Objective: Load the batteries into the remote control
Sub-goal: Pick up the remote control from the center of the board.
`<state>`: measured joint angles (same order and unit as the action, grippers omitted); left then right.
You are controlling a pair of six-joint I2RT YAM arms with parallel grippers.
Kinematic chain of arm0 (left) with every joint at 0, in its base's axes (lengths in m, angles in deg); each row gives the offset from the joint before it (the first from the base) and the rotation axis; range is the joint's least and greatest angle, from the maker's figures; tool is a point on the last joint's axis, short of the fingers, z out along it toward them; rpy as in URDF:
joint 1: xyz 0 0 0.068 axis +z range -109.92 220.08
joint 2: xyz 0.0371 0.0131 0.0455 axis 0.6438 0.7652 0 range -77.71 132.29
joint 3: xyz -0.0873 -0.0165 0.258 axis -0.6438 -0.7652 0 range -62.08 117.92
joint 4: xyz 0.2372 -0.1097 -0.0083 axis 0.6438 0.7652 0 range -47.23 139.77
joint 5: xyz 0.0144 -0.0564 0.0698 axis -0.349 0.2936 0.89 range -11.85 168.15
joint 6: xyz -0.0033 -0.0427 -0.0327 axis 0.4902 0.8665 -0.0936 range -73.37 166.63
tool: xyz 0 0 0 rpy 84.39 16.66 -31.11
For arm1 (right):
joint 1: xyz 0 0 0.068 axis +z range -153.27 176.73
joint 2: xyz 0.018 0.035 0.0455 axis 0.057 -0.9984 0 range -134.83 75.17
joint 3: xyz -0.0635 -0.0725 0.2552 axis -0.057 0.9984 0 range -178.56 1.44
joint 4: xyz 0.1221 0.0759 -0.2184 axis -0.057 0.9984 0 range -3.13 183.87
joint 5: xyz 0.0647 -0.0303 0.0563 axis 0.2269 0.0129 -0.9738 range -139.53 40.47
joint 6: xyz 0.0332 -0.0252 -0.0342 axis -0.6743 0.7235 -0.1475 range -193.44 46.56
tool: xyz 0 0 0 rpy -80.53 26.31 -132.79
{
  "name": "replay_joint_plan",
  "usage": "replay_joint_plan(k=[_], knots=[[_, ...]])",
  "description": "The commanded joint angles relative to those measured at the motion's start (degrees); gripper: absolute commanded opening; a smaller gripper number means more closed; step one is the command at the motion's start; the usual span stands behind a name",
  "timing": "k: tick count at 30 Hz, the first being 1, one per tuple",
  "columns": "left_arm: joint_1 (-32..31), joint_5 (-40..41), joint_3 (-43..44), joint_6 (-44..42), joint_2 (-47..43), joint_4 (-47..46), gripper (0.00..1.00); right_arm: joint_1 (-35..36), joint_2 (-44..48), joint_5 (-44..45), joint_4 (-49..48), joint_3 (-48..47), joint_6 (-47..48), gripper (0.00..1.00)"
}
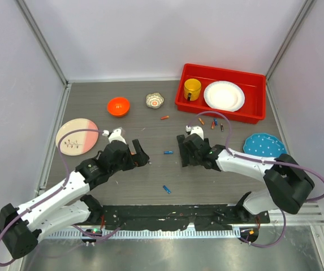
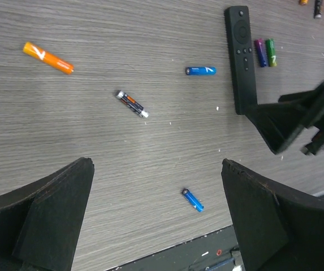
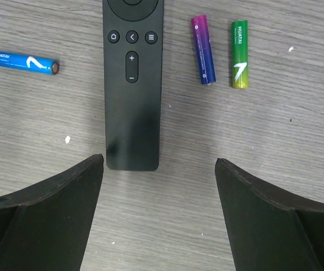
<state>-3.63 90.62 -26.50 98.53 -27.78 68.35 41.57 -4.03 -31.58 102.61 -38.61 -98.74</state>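
Observation:
The remote control [image 3: 133, 96] lies flat on the grey table with its buttons up. Its near end sits just ahead of my open right gripper [image 3: 160, 162], slightly left of the middle. A blue battery [image 3: 23, 61] lies to its left, and a purple battery [image 3: 203, 49] and a green battery [image 3: 239, 54] to its right. My left gripper [image 2: 156, 164] is open over bare table with nothing between its fingers. Beyond it lie a blue battery [image 2: 193, 200], a dark battery [image 2: 132, 104] and an orange battery [image 2: 47, 57]. The remote control [image 2: 241, 56] shows at the upper right.
A red bin [image 1: 180, 99] at the back right holds a yellow cup [image 1: 192, 88] and a white plate [image 1: 224, 96]. An orange bowl [image 1: 118, 105], a small patterned bowl [image 1: 155, 100], a pink plate [image 1: 77, 136] and a blue dotted plate [image 1: 263, 145] ring the work area.

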Motion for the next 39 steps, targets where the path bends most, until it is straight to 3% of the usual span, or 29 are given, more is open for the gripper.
replay_joint_plan(k=[1,15,27,33,39], knots=[[0.28,-2.89,-1.20,-1.71,-1.50,-4.14,1.00,0.25,-3.50,1.82,-3.09,-4.24,1.13,0.82],[0.28,-2.36,-2.00,-2.77,-2.91,-2.91,1.00,0.16,-12.82,3.05,-3.62,-8.55,-1.42,0.67],[0.28,2.12,-1.56,-3.29,-5.11,0.34,1.00,0.16,-11.60,1.99,-2.13,-6.88,-3.79,0.39],[0.20,3.53,-1.73,-2.95,-5.99,-0.18,1.00,3.49,-6.24,5.59,0.95,-7.75,-10.82,0.23],[0.28,4.32,-2.09,-1.45,-5.81,-0.10,0.99,8.77,-6.75,11.04,7.27,-13.73,-19.16,0.08]])
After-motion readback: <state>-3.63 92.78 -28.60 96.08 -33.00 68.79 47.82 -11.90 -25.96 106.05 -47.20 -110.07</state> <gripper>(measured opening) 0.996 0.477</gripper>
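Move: The remote's middle is about 6 cm ahead of my right hand and 3 cm to its left, some 3 cm lower. Its near end already lies almost between my open fingers. About as low, the blue battery lies 5 cm ahead and 10 cm left, the purple battery 8 cm ahead and 1 cm right, and the green battery 8 cm ahead and 4 cm right. From my left hand, the remote is roughly 12 cm ahead, 17 cm right and 12 cm down. I slide my right hand about 4 cm forward and left over the remote's near end while sinking some 2 cm, and close my fingers on its long sides near that end. After a short hold I draw the remote back and up about 3 cm each, and end swinging left towards my left hand. ##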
